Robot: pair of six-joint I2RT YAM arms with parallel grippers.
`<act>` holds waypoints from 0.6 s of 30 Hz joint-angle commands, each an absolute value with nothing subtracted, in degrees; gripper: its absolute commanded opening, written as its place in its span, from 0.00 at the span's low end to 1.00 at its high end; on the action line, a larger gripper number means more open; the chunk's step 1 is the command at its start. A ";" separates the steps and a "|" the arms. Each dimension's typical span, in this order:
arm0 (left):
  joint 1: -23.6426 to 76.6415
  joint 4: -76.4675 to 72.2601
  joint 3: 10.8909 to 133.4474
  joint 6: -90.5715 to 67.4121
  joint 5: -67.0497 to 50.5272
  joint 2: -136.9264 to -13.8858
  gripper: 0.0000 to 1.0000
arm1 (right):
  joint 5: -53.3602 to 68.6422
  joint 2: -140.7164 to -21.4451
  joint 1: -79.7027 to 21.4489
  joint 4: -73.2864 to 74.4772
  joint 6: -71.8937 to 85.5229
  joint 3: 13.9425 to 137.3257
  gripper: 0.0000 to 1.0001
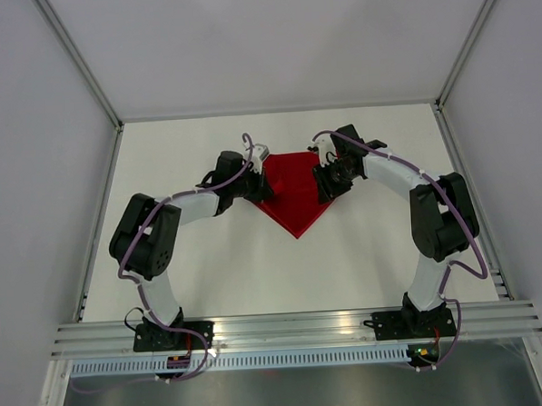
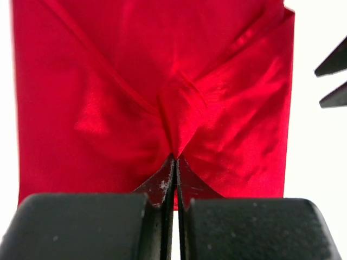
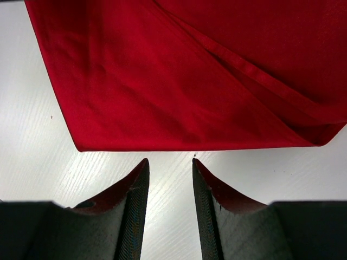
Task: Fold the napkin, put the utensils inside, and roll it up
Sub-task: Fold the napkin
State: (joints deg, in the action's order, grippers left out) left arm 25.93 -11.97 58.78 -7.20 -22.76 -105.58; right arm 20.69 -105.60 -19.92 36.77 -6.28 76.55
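The red napkin (image 1: pixel 296 200) lies on the white table (image 1: pixel 211 270) between both arms, its point toward the near edge. My left gripper (image 1: pixel 265 193) is shut on the napkin's left side. In the left wrist view a pinched ridge of napkin (image 2: pixel 135 81) runs up from the closed tips of the left gripper (image 2: pixel 176 158). My right gripper (image 1: pixel 328 184) stands open at the napkin's right side. Its tips (image 3: pixel 171 161) stop just short of the napkin's (image 3: pixel 190 81) straight edge, with bare table between the fingers. No utensils are in view.
White walls and an aluminium frame (image 1: pixel 92 76) enclose the table on three sides. A rail (image 1: pixel 296 327) carrying both arm bases runs along the near edge. The right gripper's dark fingers (image 2: pixel 336 60) show at the right edge of the left wrist view.
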 commanded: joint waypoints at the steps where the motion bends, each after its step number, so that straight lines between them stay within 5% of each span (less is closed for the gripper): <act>1: 28.03 -10.20 60.30 -2.11 -20.13 -104.15 0.02 | 18.64 -102.48 -20.21 35.86 -6.50 76.46 0.43; 18: 35.51 -10.37 57.66 -1.58 -13.98 -103.97 0.02 | 12.22 -103.97 -20.21 35.77 -5.97 76.46 0.43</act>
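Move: The left gripper still pinches the napkin's flap. The napkin's near corner, towards which it is being taken, lies about 10 cm back, 6 cm right and 5 cm below. The napkin's far edge is some 10 cm ahead and 5 cm right, and the right gripper's fingers are around 12 cm right, 1 cm back. From the right hand, that near corner lies roughly 8 cm back and 6 cm left, 5 cm below. Left gripper keeps its pinch, dragging the napkin flap about 5 cm back-right, sinking slightly, towards the right gripper. ##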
